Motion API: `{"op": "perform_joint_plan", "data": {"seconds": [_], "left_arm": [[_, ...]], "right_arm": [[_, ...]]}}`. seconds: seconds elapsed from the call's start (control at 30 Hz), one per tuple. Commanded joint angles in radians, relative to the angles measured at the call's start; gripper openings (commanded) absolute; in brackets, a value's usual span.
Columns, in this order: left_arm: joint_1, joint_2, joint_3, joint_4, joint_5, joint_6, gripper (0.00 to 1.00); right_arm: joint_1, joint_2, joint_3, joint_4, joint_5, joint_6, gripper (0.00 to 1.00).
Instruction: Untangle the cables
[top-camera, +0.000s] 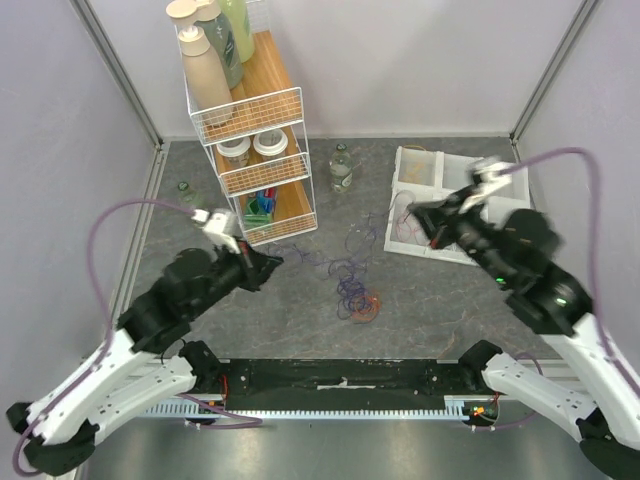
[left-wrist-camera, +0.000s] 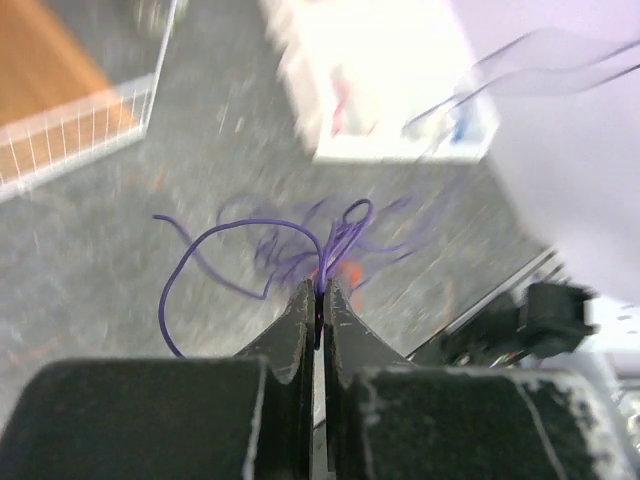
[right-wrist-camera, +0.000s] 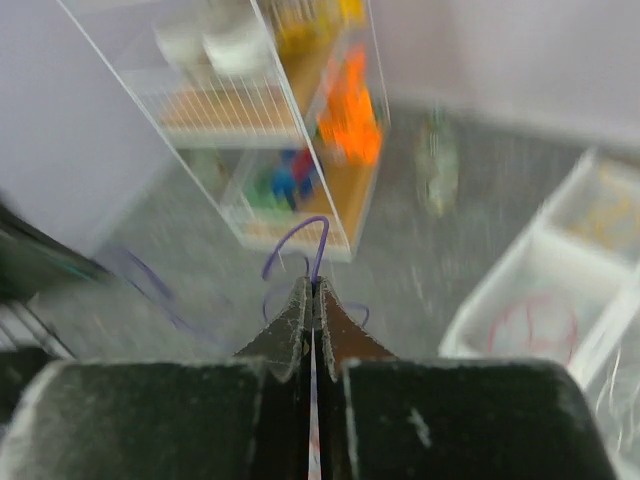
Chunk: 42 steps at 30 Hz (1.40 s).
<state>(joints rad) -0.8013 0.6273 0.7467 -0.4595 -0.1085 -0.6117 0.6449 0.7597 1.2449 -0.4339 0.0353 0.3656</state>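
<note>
A tangle of thin purple and blue cables (top-camera: 350, 283) lies mid-table, with an orange loop (top-camera: 366, 309) at its near edge. My left gripper (top-camera: 272, 262) sits left of the tangle. In the left wrist view the left gripper (left-wrist-camera: 320, 292) is shut on a purple cable (left-wrist-camera: 215, 236), whose loops trail ahead over the table. My right gripper (top-camera: 418, 213) hovers by the white tray's left edge. Seen from the right wrist, the right gripper (right-wrist-camera: 313, 284) is shut on a purple cable (right-wrist-camera: 298, 232) that arcs up from its tips.
A white wire rack (top-camera: 255, 160) with bottles and jars stands at the back left. A small bottle (top-camera: 341, 170) stands beside it. A white divided tray (top-camera: 440, 165) at the back right holds a pink-red cable loop (right-wrist-camera: 535, 325).
</note>
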Motion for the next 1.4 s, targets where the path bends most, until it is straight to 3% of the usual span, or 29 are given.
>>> {"op": "perform_joint_plan", "data": {"seconds": [0.0, 0.1, 0.2, 0.37, 0.53, 0.7, 0.8, 0.87, 0.9, 1.07, 1.2, 1.37], "left_arm": [[0.005, -0.116, 0.212, -0.034, -0.046, 0.147, 0.02], [0.005, -0.144, 0.302, -0.039, -0.057, 0.184, 0.02], [0.005, -0.132, 0.356, -0.070, -0.120, 0.196, 0.02], [0.005, -0.066, 0.330, -0.178, -0.243, 0.136, 0.02], [0.005, -0.086, 0.247, -0.199, -0.307, 0.072, 0.02], [0.005, -0.149, 0.264, -0.130, -0.226, 0.125, 0.02], [0.004, -0.156, 0.336, -0.093, -0.120, 0.165, 0.02], [0.005, -0.146, 0.397, -0.082, -0.048, 0.185, 0.02], [0.004, -0.141, 0.429, -0.079, -0.019, 0.193, 0.02], [0.004, -0.088, 0.548, -0.080, 0.098, 0.188, 0.02], [0.004, -0.028, 0.583, -0.091, 0.151, 0.176, 0.02], [0.005, 0.012, 0.580, -0.106, 0.167, 0.153, 0.02]], "right_arm": [[0.001, 0.073, -0.251, -0.043, -0.082, 0.030, 0.00], [0.001, 0.116, -0.329, -0.035, -0.202, 0.041, 0.00], [-0.001, 0.112, -0.305, -0.029, -0.236, 0.013, 0.00], [0.001, 0.061, -0.097, -0.003, -0.297, -0.034, 0.00], [0.001, 0.018, 0.068, 0.131, -0.354, 0.004, 0.00], [0.001, 0.019, 0.027, 0.215, -0.293, 0.039, 0.02], [0.001, 0.081, -0.076, 0.126, -0.187, 0.091, 0.03], [0.001, 0.131, -0.183, 0.075, -0.196, 0.125, 0.02], [0.001, 0.154, -0.241, 0.073, -0.227, 0.137, 0.04], [0.004, 0.251, -0.452, 0.083, -0.359, 0.096, 0.35], [0.025, 0.179, -0.392, 0.080, -0.356, -0.002, 0.59], [0.032, 0.182, -0.286, 0.228, -0.507, -0.005, 0.69]]}}
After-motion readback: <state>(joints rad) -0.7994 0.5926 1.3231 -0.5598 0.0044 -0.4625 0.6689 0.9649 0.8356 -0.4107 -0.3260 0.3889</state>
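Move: Both hands already pinch purple cable in the air above the red-and-purple tangle. The tangle lies about 14 cm to the left hand's right, level with it fore and aft and some 21 cm below; the shelf's lowest basket is roughly 14 cm ahead and 2 cm left. From the right hand the tangle is about 10 cm left, 2 cm back and 40 cm down, and the tray's pink-cable compartment 13 cm ahead and 2 cm right. The hands shake the purple cable in see-saw: the left, keeping its pinch, swings up, down and up again, fingers tipping up, to finish some 23 cm higher and a little back from the tangle. The right drops, rises, then opens wide and lets go of its strand as it plunges about 37 cm and drifts left, tipping down, before lifting about 6 cm. ##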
